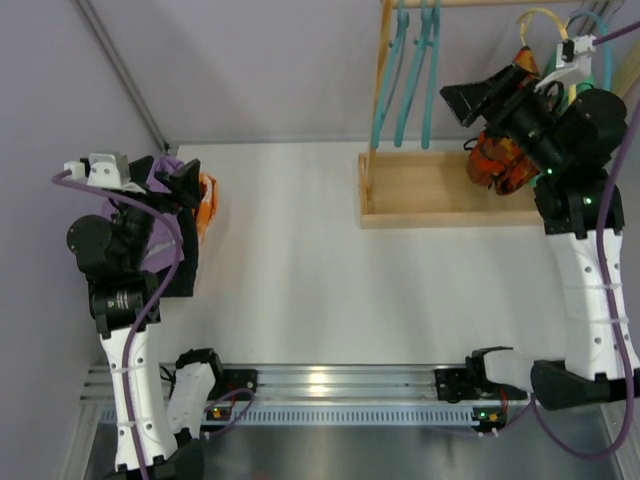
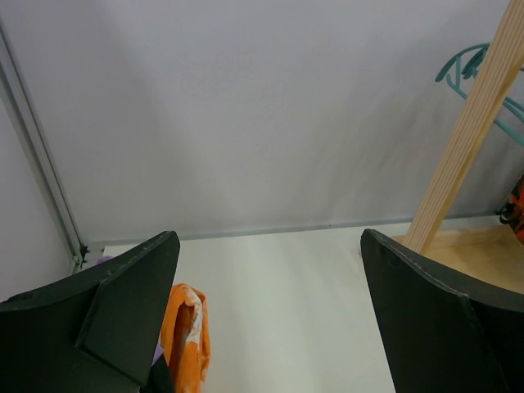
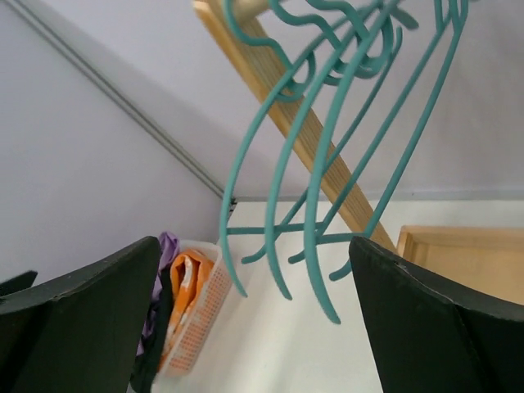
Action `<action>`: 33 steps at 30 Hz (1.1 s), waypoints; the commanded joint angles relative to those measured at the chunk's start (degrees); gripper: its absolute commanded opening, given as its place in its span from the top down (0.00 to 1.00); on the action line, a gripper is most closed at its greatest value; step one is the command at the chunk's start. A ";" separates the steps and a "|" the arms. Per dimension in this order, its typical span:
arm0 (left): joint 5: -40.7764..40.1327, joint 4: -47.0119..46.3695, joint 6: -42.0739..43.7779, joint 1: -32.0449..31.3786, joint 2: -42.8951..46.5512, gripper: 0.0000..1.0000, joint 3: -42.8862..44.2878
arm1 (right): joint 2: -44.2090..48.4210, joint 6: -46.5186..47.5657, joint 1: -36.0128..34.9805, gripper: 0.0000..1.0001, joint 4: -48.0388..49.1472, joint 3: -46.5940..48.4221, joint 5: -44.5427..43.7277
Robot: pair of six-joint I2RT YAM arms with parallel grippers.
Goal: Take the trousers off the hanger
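Patterned orange-red trousers point(image 1: 497, 165) hang at the right end of the wooden rack, partly hidden behind my right arm; a sliver shows in the left wrist view point(image 2: 517, 214). My right gripper point(image 1: 468, 100) is open and empty just left of them, facing several empty teal hangers point(image 3: 327, 164). Purple trousers point(image 1: 160, 175) lie in a white basket point(image 3: 201, 319) at the far left beside an orange and white cloth point(image 2: 187, 336). My left gripper point(image 2: 268, 246) is open and empty above that basket point(image 1: 188, 178). Green trousers are partly in view behind my right arm.
The rack's wooden base tray point(image 1: 440, 190) sits at the back right, and its slanted post point(image 2: 467, 139) rises from it. Teal hangers point(image 1: 412, 70) hang on the rail, with a yellow hanger point(image 1: 545, 22) further right. A grey wall stands behind.
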State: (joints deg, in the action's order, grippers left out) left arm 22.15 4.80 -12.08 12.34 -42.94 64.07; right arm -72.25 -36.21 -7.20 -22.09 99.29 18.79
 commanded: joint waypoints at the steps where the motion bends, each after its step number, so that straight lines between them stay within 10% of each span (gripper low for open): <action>1: 2.72 -1.37 -0.93 0.14 -0.39 0.01 1.40 | 6.15 10.70 0.69 0.01 -3.04 1.60 0.20; 15: 3.69 -1.37 -2.60 0.05 0.04 0.01 1.67 | -4.55 24.87 25.73 0.01 -25.46 24.46 21.62; 22: 2.90 -1.46 -2.69 0.05 0.84 0.01 0.70 | -10.80 20.48 38.83 0.08 -21.51 26.75 31.04; 33: 2.11 -1.37 -3.22 0.05 0.84 0.01 0.26 | -16.87 15.12 40.34 0.22 -15.19 25.09 29.91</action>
State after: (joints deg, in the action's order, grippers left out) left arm 24.60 4.91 -14.85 12.34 -42.61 64.07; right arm -88.47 -18.48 32.88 -42.85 123.96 47.75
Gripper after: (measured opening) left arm 0.986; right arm 0.793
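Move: The near arm of the yellow hanger is about 21 cm to the right gripper's right, 3 cm ahead and nearly level in height; its camouflage trousers hang 9 cm ahead, 15 cm right and about 15 cm lower. The empty teal hangers sit 5 cm ahead and 6 cm left; the blue hanger is 25 cm right, 4 cm ahead. From the left gripper, the yellow hanger's near arm is roughly 68 cm right and 11 cm ahead, slightly higher. Draw the open right gripper back about 7 cm and up 6, away from the empty teal hangers, then swing it some 20 cm to the right and, sinking again, forward to the yellow hanger's near arm. Roll its left side down about 20 degrees on the way, easing partly back, and turn it about 10 degrees clockwise; near the hanger, begin narrowing the fingers slightly. ##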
